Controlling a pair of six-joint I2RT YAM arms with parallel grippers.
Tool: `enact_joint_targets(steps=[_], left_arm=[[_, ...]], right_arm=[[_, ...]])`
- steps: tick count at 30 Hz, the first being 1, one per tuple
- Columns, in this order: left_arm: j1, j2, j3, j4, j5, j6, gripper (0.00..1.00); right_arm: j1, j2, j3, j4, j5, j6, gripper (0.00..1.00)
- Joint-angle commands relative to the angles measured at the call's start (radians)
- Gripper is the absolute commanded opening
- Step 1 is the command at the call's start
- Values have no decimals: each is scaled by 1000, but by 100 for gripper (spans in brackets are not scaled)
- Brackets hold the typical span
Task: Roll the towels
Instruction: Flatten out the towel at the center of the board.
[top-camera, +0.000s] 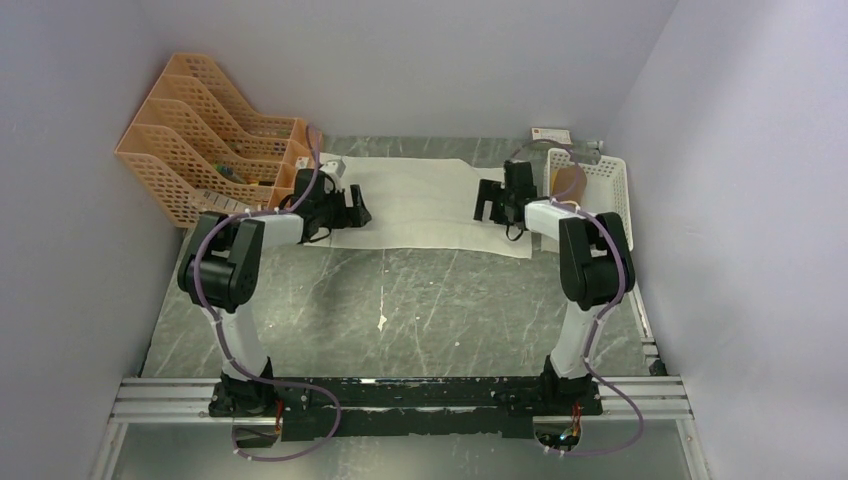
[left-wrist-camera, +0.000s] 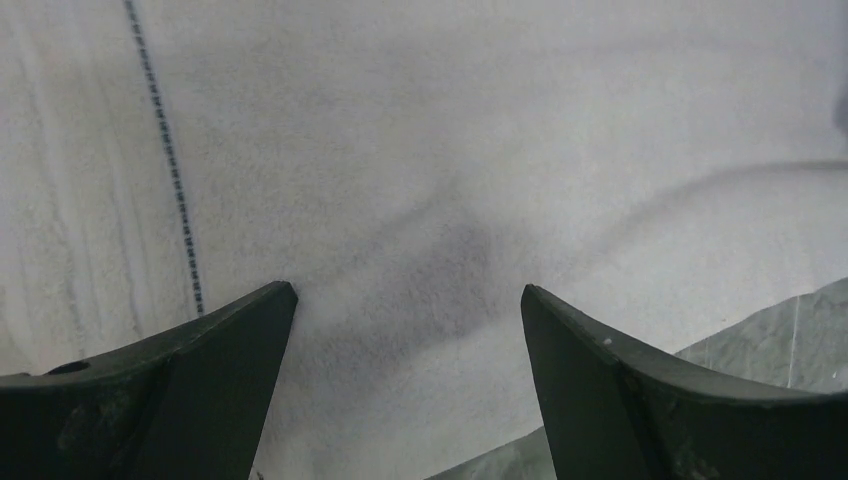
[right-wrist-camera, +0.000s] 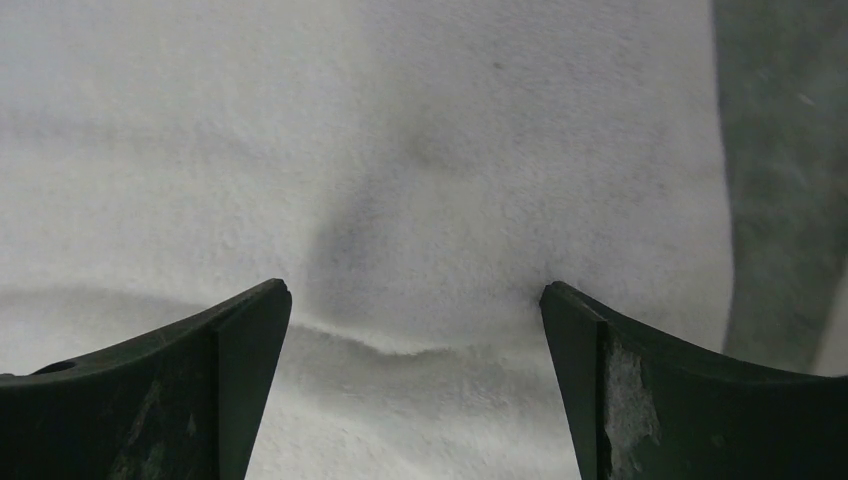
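A cream-white towel (top-camera: 420, 205) lies spread flat across the far middle of the dark marble table (top-camera: 400, 300). My left gripper (top-camera: 358, 208) hovers open over the towel's left end; in the left wrist view the towel (left-wrist-camera: 450, 150) fills the space beyond the gripper (left-wrist-camera: 408, 292), with a dark stitched line at the left. My right gripper (top-camera: 487, 203) stands open over the towel's right end. In the right wrist view a low fold of the towel (right-wrist-camera: 420, 120) runs between the open gripper (right-wrist-camera: 415, 290). A brown towel (top-camera: 568, 182) sits in the white basket.
An orange file rack (top-camera: 210, 130) stands at the back left, close behind the left arm. A white basket (top-camera: 610, 190) sits at the back right beside the right arm. A small white box (top-camera: 331, 168) lies near the towel's far right corner. Walls close in on three sides.
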Motion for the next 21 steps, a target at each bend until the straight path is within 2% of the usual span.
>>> enact_joint_targets(steps=[1, 11, 15, 21], left_arm=[[-8, -44, -60, 54, -55, -19, 97], [-13, -207, -257, 18, -62, -122, 97], [-13, -301, -349, -1, -71, -143, 97], [-12, -359, -352, -62, -87, -109, 97]], right_arm=[[-7, -48, -65, -194, 200, 7, 100], [-10, -103, -149, -259, 218, 34, 100], [-10, -156, -252, -252, 221, 66, 100], [-49, -260, -282, -250, 249, 80, 100]])
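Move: Both open grippers are already down on the white towel. Its middle lies about 20 cm to the right of the left hand and 2 cm ahead, 3 cm below. The slatted rack stands some 42 cm to the left of that hand and 15 cm farther out. From the right hand the towel's middle is about 23 cm to the left and level with it, 2 cm below; the white basket sits some 33 cm to its right, level, with the rolled towel in it 27 cm right and 4 cm ahead. Draw both wide-open grippers back towards the robot together, about 9 cm each, keeping the fingertips low on the white towel. Let the right one also slide some 5 cm to its right towards the basket, sinking 1 cm and turning slightly clockwise, so it drags its end of the cloth; let the left fingers slip over the cloth towards the near hem, drifting a little left. ##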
